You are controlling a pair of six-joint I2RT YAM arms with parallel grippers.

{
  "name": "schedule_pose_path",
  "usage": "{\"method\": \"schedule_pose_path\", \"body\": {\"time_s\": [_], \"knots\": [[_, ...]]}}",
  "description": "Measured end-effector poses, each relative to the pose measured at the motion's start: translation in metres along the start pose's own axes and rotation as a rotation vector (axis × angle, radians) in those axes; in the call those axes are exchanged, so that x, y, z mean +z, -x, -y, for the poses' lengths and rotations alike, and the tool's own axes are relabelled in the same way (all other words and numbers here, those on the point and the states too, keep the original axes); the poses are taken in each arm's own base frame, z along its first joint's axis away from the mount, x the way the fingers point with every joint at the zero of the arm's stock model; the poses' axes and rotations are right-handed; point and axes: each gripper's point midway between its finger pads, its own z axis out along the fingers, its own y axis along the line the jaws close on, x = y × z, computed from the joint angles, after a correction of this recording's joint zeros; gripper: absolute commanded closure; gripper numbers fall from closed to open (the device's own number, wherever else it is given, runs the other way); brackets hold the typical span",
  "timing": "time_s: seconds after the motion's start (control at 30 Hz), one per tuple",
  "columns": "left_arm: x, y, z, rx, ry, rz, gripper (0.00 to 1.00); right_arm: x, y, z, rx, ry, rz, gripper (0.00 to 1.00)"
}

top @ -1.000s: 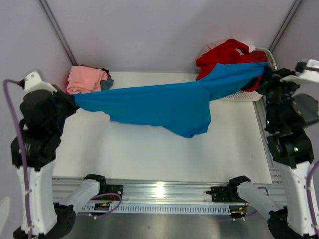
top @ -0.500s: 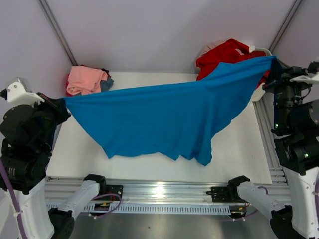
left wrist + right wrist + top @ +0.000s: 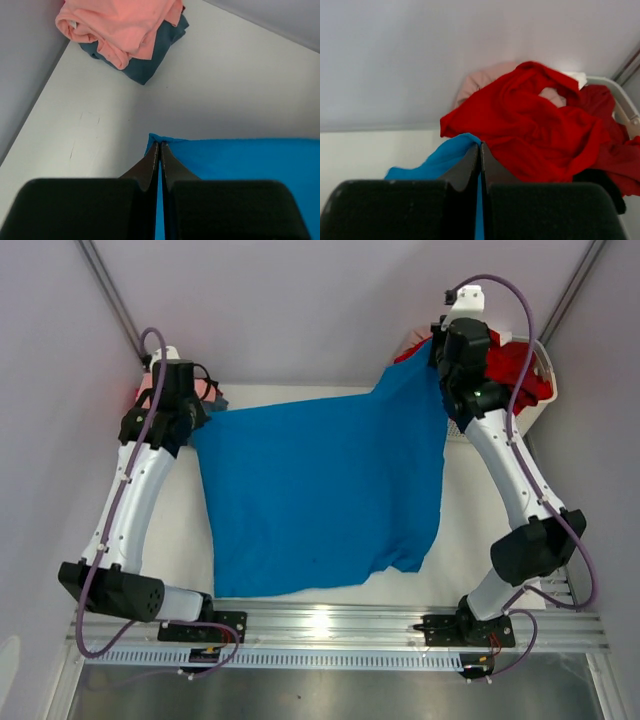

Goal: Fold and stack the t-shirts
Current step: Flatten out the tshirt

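The bright blue t-shirt (image 3: 320, 490) is spread wide over the white table, its near hem close to the front rail. My left gripper (image 3: 196, 420) is shut on its far left corner (image 3: 156, 139), well above the table. My right gripper (image 3: 436, 370) is shut on the far right corner (image 3: 465, 142), right in front of the red t-shirt (image 3: 540, 130). A folded salmon pink t-shirt (image 3: 125, 25) lies on a slate blue one (image 3: 150, 62) in the far left corner, just beyond the left gripper (image 3: 160, 146).
The white slatted basket (image 3: 615, 90) stands at the far right corner with red cloth heaped in it, a pale pink piece (image 3: 480, 80) behind and a black one (image 3: 600, 182) at its near side. Grey walls close in the back and both sides.
Both arms have swung from the table's sides out to the far side. The blue t-shirt, stretched in the air between them before, now hangs lower over the table.
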Motion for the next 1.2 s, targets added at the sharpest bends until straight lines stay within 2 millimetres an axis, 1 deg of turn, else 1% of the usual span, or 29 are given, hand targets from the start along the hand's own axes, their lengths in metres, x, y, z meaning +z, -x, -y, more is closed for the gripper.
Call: {"method": "schedule_pose_path", "body": {"time_s": [0.03, 0.07, 0.1, 0.13, 0.2, 0.27, 0.3, 0.33, 0.43, 0.5, 0.57, 0.6, 0.63, 0.7, 0.77, 0.83, 0.87, 0.93, 0.97, 1.0, 1.03, 1.07, 1.1, 1.17, 1.2], "knots": [[0.0, 0.0, 0.003, 0.012, -0.011, 0.002, 1.0, 0.004, -0.009, -0.004, -0.011, 0.012, -0.023, 1.0], [-0.004, 0.003, 0.007, 0.023, -0.03, 0.021, 1.0, 0.006, -0.012, -0.006, -0.021, 0.021, -0.035, 1.0], [-0.009, 0.007, 0.01, 0.025, -0.051, 0.045, 1.0, 0.005, -0.008, -0.008, -0.023, 0.033, -0.03, 1.0], [-0.017, 0.013, 0.013, 0.028, -0.077, 0.078, 1.0, 0.003, 0.0, -0.009, -0.025, 0.04, -0.013, 1.0], [-0.035, 0.02, 0.014, 0.029, -0.12, 0.142, 1.0, -0.005, 0.029, -0.012, -0.015, 0.056, 0.051, 1.0], [-0.051, 0.018, 0.01, 0.024, -0.136, 0.185, 1.0, -0.022, 0.061, -0.011, -0.006, 0.071, 0.129, 1.0], [-0.056, 0.013, 0.007, 0.023, -0.14, 0.192, 1.0, -0.032, 0.078, -0.011, -0.003, 0.08, 0.166, 1.0], [-0.056, 0.003, 0.004, 0.029, -0.136, 0.186, 1.0, -0.044, 0.094, -0.01, 0.002, 0.085, 0.205, 1.0], [-0.046, -0.032, -0.005, 0.058, -0.109, 0.129, 1.0, -0.08, 0.142, -0.005, 0.027, 0.106, 0.321, 1.0], [-0.036, -0.057, -0.007, 0.083, -0.095, 0.076, 1.0, -0.102, 0.164, -0.001, 0.035, 0.115, 0.374, 1.0], [-0.025, -0.082, -0.01, 0.113, -0.073, 0.008, 1.0, -0.124, 0.181, 0.003, 0.039, 0.126, 0.418, 1.0], [-0.023, -0.09, -0.011, 0.124, -0.065, -0.02, 1.0, -0.137, 0.188, 0.004, 0.042, 0.137, 0.437, 1.0], [-0.024, -0.096, -0.012, 0.13, -0.06, -0.039, 1.0, -0.148, 0.192, 0.005, 0.041, 0.146, 0.45, 1.0], [-0.029, -0.097, -0.013, 0.125, -0.066, -0.041, 1.0, -0.166, 0.197, 0.01, 0.042, 0.151, 0.468, 1.0], [-0.042, -0.094, -0.017, 0.123, -0.073, -0.029, 0.99, -0.184, 0.195, 0.021, 0.037, 0.144, 0.47, 1.0], [-0.061, -0.084, -0.024, 0.112, -0.08, -0.002, 1.0, -0.204, 0.19, 0.035, 0.037, 0.133, 0.468, 1.0], [-0.075, -0.073, -0.028, 0.092, -0.088, 0.026, 1.0, -0.212, 0.187, 0.041, 0.038, 0.129, 0.466, 1.0], [-0.104, -0.05, -0.039, 0.039, -0.106, 0.095, 0.99, -0.236, 0.184, 0.057, 0.044, 0.123, 0.471, 1.0], [-0.117, -0.042, -0.044, 0.014, -0.116, 0.124, 1.0, -0.248, 0.184, 0.065, 0.049, 0.12, 0.478, 1.0], [-0.137, -0.031, -0.053, -0.014, -0.134, 0.162, 1.0, -0.262, 0.187, 0.073, 0.059, 0.119, 0.493, 1.0], [-0.15, -0.023, -0.058, -0.038, -0.149, 0.191, 1.0, -0.272, 0.189, 0.08, 0.068, 0.119, 0.507, 1.0], [-0.168, -0.013, -0.067, -0.067, -0.164, 0.232, 1.0, -0.293, 0.194, 0.091, 0.087, 0.123, 0.54, 1.0], [-0.184, -0.006, -0.075, -0.091, -0.175, 0.268, 1.0, -0.303, 0.197, 0.096, 0.099, 0.126, 0.557, 1.0], [-0.212, 0.008, -0.092, -0.139, -0.192, 0.338, 1.0, -0.328, 0.201, 0.109, 0.128, 0.141, 0.596, 1.0], [-0.222, 0.013, -0.098, -0.157, -0.199, 0.363, 1.0, -0.339, 0.203, 0.113, 0.142, 0.15, 0.617, 1.0]]}}
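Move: Both hands still pinch the upper corners of the blue t-shirt in the air. The shirt's middle hangs about 12 cm back, 28 cm right and 15 cm below the left hand; from the right hand it is some 25 cm back, 20 cm left and 25 cm below. The folded stack lies about 23 cm ahead, 15 cm left and 26 cm below the left hand. The basket is roughly 13 cm ahead, 18 cm right and 30 cm below the right hand. Hauling the t-shirt back towards the bases, the right hand sweeps about 33 cm back and 22 cm up, veering right in the later half, its fingers tipping up some 35 degrees. The left lifts briefly, dips below its start while easing back, then climbs quickly back, ending 21 cm back and 12 cm up, fingers tipped up. Both keep their pinch, drawing away from the stack and basket. ##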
